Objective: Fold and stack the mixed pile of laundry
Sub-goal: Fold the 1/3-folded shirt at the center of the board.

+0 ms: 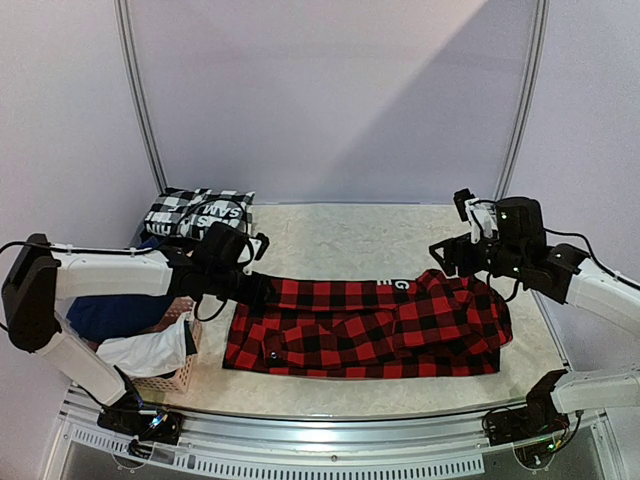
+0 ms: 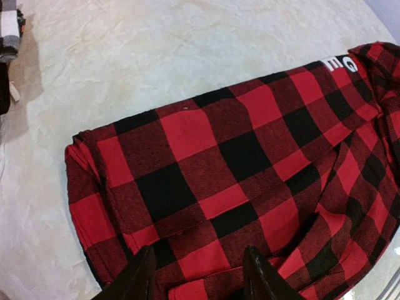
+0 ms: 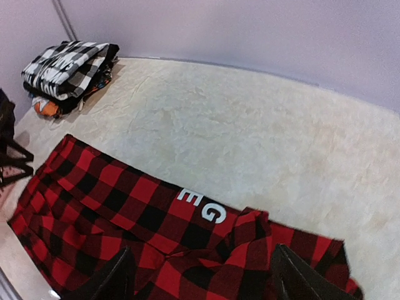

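Observation:
The red-and-black plaid shirt (image 1: 365,325) lies spread flat across the middle of the table, with white letters "EG" (image 3: 203,206) near its far edge. My left gripper (image 1: 255,283) hovers over the shirt's left end. In the left wrist view its fingers (image 2: 134,278) stand apart above the plaid shirt (image 2: 237,156) with nothing pinched between them. My right gripper (image 1: 455,262) hangs over the bunched right end. In the right wrist view its fingertips (image 3: 300,278) are spread wide over the plaid shirt (image 3: 125,206). The rest of the laundry pile, a blue piece (image 1: 115,315) and a white piece (image 1: 150,352), fills the basket.
A pink lattice basket (image 1: 180,378) stands at the left front edge beside the left arm. A folded black-and-white checked garment (image 1: 200,212) rests at the back left corner. Bare table (image 1: 350,235) lies behind the shirt. Pale lavender walls close the back and sides.

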`<state>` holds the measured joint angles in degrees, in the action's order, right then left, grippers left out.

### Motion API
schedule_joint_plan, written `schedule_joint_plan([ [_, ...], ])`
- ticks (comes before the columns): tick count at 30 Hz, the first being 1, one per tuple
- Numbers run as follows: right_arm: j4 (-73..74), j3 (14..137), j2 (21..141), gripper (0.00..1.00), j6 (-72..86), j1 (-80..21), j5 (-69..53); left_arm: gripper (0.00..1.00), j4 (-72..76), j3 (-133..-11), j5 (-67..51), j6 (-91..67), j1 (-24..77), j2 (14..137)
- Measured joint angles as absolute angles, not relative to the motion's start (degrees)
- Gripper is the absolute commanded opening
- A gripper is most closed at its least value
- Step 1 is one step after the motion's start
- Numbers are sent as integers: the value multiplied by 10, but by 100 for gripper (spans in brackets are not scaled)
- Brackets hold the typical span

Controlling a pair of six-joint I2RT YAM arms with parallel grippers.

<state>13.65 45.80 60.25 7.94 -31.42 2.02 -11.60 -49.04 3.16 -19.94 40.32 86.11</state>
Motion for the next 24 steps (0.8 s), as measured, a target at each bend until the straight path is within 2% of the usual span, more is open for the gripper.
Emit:
schedule_joint_plan([
  [4,162,471,651,77,195,-299,32,49,-114,-490,37,-200,431,861],
  [10,168,476,753,76,289,-209,-11,49,-114,-490,49,-201,464,861],
  [15,163,511,836,70,310,-191,-52,49,-112,-487,58,-202,481,861],
  [16,161,522,854,67,311,-188,-63,49,-111,-484,60,-203,484,861],
  [24,137,570,967,22,317,-168,-126,49,-104,-461,65,-211,502,857],
])
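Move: The raised, bunched ridge of the shirt at its far edge stands about 9 cm ahead of the right hand, 2 cm to its right and some 17 cm below. The white letters lie about 9 cm left of that ridge, nearly level with it; the shirt's right end is 14 cm right of it and 10 cm nearer. For the left hand, the shirt's left cuff is about 9 cm back, 1 cm right and 6 below; the far left corner is roughly 6 cm ahead and 3 cm left. Down and forward, the right hand swoops about 15 cm lower and 8 cm farther out to the bunched ridge at the shirt's far edge, swinging right early and easing partly back. Its fingers tip some 35 degrees downward and turn clockwise, closing from wide to about a third open around the ridge. The left hand, fingers half open, moves right and back over the shirt's left part, then mostly back while starting to sink. ##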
